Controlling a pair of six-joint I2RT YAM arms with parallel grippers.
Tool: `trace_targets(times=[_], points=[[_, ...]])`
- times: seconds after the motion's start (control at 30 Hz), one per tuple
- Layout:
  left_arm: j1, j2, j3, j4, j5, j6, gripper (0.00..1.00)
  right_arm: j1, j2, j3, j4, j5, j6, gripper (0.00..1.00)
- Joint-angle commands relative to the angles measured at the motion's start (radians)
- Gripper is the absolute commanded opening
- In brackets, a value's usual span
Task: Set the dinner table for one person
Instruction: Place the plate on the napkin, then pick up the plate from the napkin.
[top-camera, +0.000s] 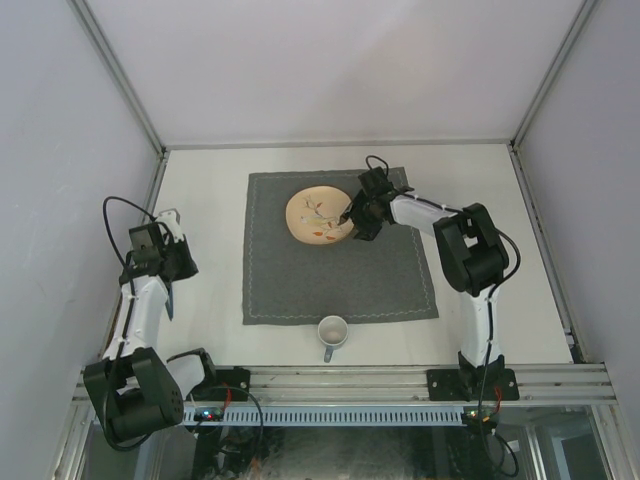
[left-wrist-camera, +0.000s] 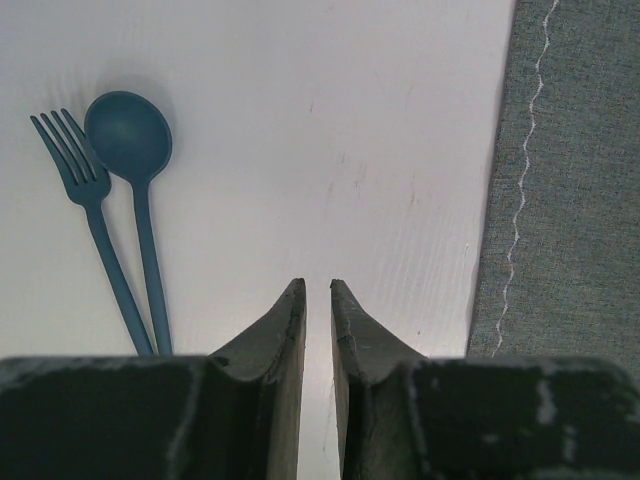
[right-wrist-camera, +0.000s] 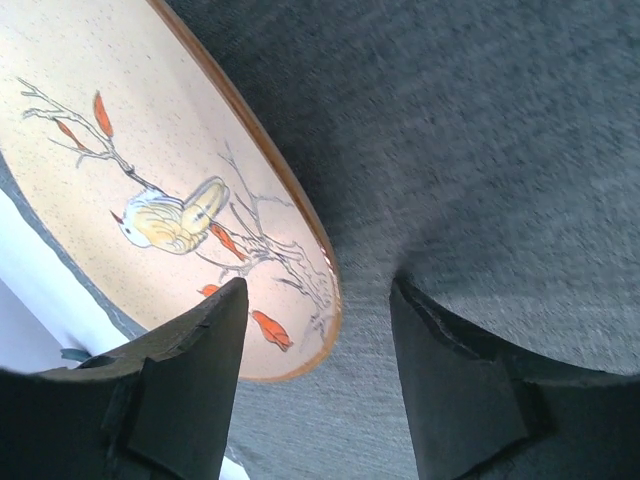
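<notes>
The off-white dinner table (top-camera: 480, 200) carries a dark grey stitched cloth (top-camera: 300, 285). A cream plate (top-camera: 316, 216) painted with a bird and branches lies on the cloth's far half. My right gripper (top-camera: 352, 218) is open at the plate's right rim. In the right wrist view the plate (right-wrist-camera: 150, 180) has its brown rim between the spread fingers of the right gripper (right-wrist-camera: 320, 290), with neither finger touching it. My left gripper (left-wrist-camera: 317, 285) hangs over bare table (left-wrist-camera: 350, 120) with only a narrow gap and nothing in it. A teal fork (left-wrist-camera: 85, 190) and spoon (left-wrist-camera: 130, 135) lie side by side to its left.
A white mug (top-camera: 332, 333) stands just off the cloth's near edge, handle toward the arms. The cloth's stitched left border (left-wrist-camera: 520, 200) runs to the right of the left gripper. Metal rails and white walls enclose the table on all sides.
</notes>
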Motion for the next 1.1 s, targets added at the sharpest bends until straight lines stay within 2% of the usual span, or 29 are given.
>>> trace_targets(times=[0.0, 0.13, 0.23, 0.33, 0.4, 0.43, 0.5, 0.6, 0.63, 0.7, 0.8, 0.93, 1.07], points=[[0.011, -0.001, 0.06, 0.026, -0.003, 0.019, 0.2, 0.001, -0.134, -0.037, -0.05, 0.029, -0.024, 0.59], [0.012, -0.002, 0.063, 0.026, 0.0, 0.015, 0.2, -0.005, -0.28, -0.049, -0.032, 0.035, -0.07, 0.59], [0.012, -0.003, 0.068, 0.027, 0.003, 0.015, 0.2, -0.038, -0.325, 0.023, -0.053, -0.023, -0.177, 0.57], [0.011, -0.005, 0.073, 0.028, 0.0, 0.014, 0.2, -0.133, -0.297, 0.131, -0.025, -0.195, -0.32, 0.57], [0.012, -0.006, 0.074, 0.036, -0.001, 0.012, 0.2, -0.219, -0.241, 0.197, 0.025, -0.375, -0.406, 0.59], [0.011, -0.007, 0.075, 0.038, 0.0, 0.008, 0.2, -0.261, -0.173, 0.243, 0.056, -0.527, -0.454, 0.61], [0.011, -0.008, 0.078, 0.045, 0.002, 0.001, 0.2, -0.324, -0.014, 0.439, 0.005, -0.742, -0.574, 0.67], [0.012, -0.01, 0.085, 0.044, 0.006, 0.003, 0.2, -0.376, 0.351, 1.04, -0.296, -0.92, -0.724, 0.75], [0.012, -0.013, 0.086, 0.041, 0.007, 0.01, 0.2, -0.39, 0.399, 1.057, -0.277, -0.96, -0.717, 0.79], [0.015, -0.025, 0.084, 0.04, 0.012, 0.022, 0.2, -0.408, 0.418, 0.983, -0.118, -0.981, -0.679, 0.83], [0.025, -0.046, 0.08, 0.031, 0.02, 0.039, 0.2, -0.402, 0.53, 1.091, -0.131, -1.035, -0.676, 0.83], [0.03, -0.068, 0.073, 0.015, 0.02, 0.057, 0.2, -0.379, 0.541, 1.006, -0.071, -1.044, -0.666, 0.82], [0.032, -0.077, 0.072, 0.01, 0.013, 0.064, 0.2, -0.334, 0.557, 0.994, -0.172, -1.032, -0.759, 0.8]])
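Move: The plate's middle lies about 8 cm left and 3 cm ahead of the right hand, whose part-open fingers straddle its near-right rim; it sits about 1 cm below the hand point. The napkin's far-right corner is some 19 cm ahead and 15 cm right of that hand, the mug roughly 29 cm back and 4 cm left. From the left hand, the plate is about 17 cm ahead, 30 cm right and 8 cm lower. Draw the right gripper clear of the plate's rim and swing it away in a high arc: up about 24 cm, forward and right towards the napkin's far-right corner, then down steeply, curling slightly back and left at the end. Open the fingers wider on the way and turn them some 50 degrees until they point mostly left. Lift the left hand a little. ##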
